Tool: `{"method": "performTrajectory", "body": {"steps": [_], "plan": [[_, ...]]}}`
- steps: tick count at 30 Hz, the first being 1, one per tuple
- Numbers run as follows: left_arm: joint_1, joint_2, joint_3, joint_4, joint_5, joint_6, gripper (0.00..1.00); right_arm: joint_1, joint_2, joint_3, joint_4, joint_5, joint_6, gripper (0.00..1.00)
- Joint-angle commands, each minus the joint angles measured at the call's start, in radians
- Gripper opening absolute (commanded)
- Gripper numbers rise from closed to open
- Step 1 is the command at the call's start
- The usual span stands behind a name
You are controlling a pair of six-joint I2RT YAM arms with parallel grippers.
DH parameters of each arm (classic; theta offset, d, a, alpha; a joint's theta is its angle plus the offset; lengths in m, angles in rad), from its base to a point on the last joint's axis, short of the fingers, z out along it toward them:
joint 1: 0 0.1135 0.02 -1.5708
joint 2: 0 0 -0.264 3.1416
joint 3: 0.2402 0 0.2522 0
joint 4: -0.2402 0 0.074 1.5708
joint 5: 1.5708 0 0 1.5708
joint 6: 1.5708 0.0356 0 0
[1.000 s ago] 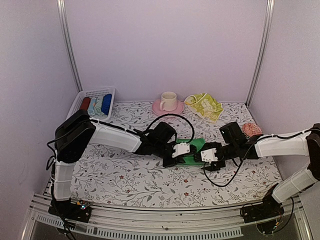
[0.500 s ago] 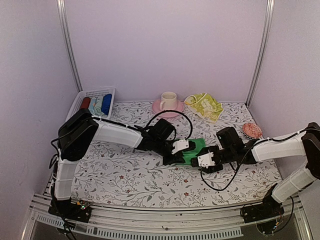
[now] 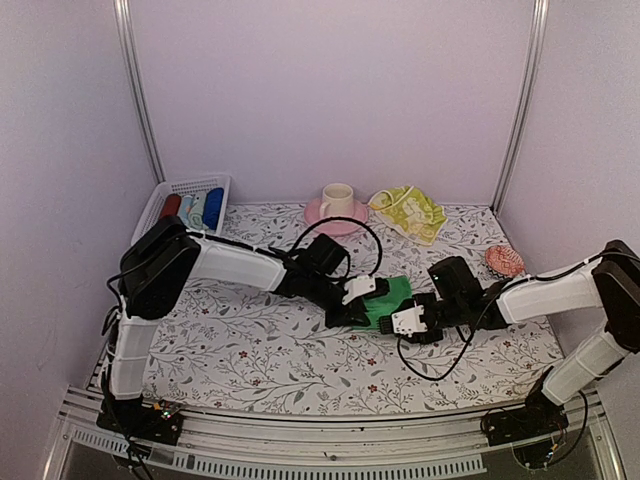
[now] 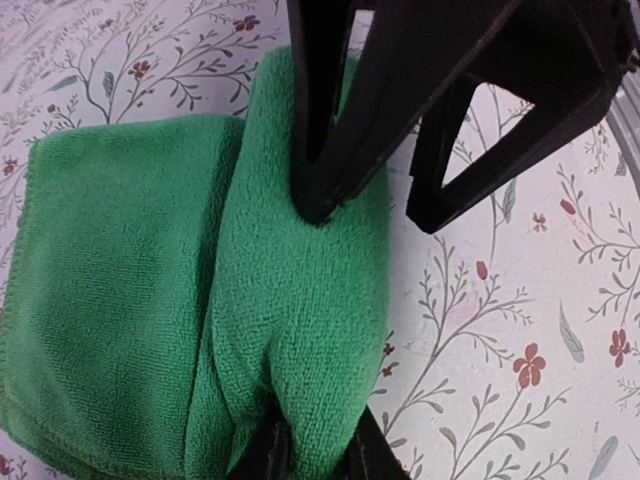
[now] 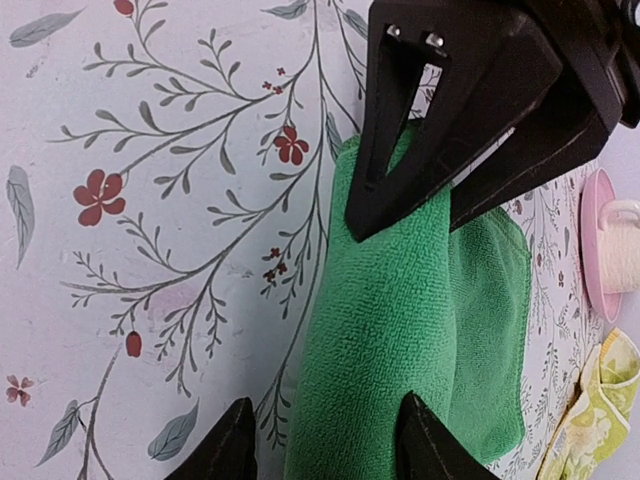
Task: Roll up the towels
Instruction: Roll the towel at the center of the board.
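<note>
The bright green towel (image 3: 394,292) lies mid-table with its near edge turned into a thick roll (image 4: 300,300). My left gripper (image 4: 318,455) is shut on one end of that roll (image 5: 390,320), and its fingers show pinching it in the right wrist view (image 5: 405,220). My right gripper (image 5: 325,445) faces it from the other end, open. One finger rests over the roll and the other stands on the tablecloth beside it. In the top view the left gripper (image 3: 365,308) and the right gripper (image 3: 388,322) nearly meet. The pale yellow towel (image 3: 408,210) lies crumpled at the back.
A white basket (image 3: 222,183) at the back left holds dark red, pale blue and deep blue cloth rolls. A cream cup (image 3: 337,198) stands on a pink saucer (image 3: 318,215) at the back centre. A small pink object (image 3: 504,260) sits at the right.
My right gripper has come down onto the green towel's roll and its jaws have narrowed. The left gripper keeps its hold and has barely shifted.
</note>
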Motion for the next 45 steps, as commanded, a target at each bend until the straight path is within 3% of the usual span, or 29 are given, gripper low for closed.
{"method": "performTrajectory", "body": {"steps": [1,11,14,20,26,35,45], "plan": [[0.029,0.046,0.011,-0.07,0.017,-0.015,0.17,0.005,0.047,0.025,-0.002,0.047,0.025,0.47],[0.049,0.037,0.002,-0.073,0.055,-0.024,0.26,0.005,0.097,0.065,-0.048,0.066,0.049,0.26],[0.052,0.025,-0.009,-0.063,0.047,-0.027,0.28,0.005,0.109,0.085,-0.097,0.041,0.051,0.25],[0.061,-0.061,-0.093,0.064,0.005,-0.057,0.46,0.005,0.135,0.122,-0.157,0.021,0.064,0.22],[0.062,-0.165,-0.196,0.202,-0.066,-0.065,0.52,-0.002,0.146,0.144,-0.184,0.009,0.083,0.21],[0.06,-0.328,-0.41,0.444,-0.162,-0.039,0.54,-0.071,0.163,0.236,-0.317,-0.098,0.131,0.2],[0.058,-0.351,-0.465,0.519,-0.192,-0.036,0.54,-0.121,0.254,0.362,-0.475,-0.188,0.161,0.2]]}}
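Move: The rolled front part of the green towel lies between the grippers. Its middle is about 5 cm to the right of the left hand, which still pinches its left end, and roughly 4 cm left and 2 cm ahead of the right hand, whose half-open fingers straddle its right end about 1 cm higher. The towel's flat part lies some 7 cm ahead of the roll, and the red bowl about 18 cm ahead and 23 cm right of the right hand. The right hand eases forward and slightly down onto the right end of the roll, closing its half-open fingers to pinch it, then keeps that grip while creeping to about 2.5 cm forward in all and tilting some 20 degrees. Once it has hold, the left hand opens to let go of the left end and draws away up and to the left, some 6 cm each way and a little forward, its wrist tilting about 20 degrees and its fingers staying half open. ##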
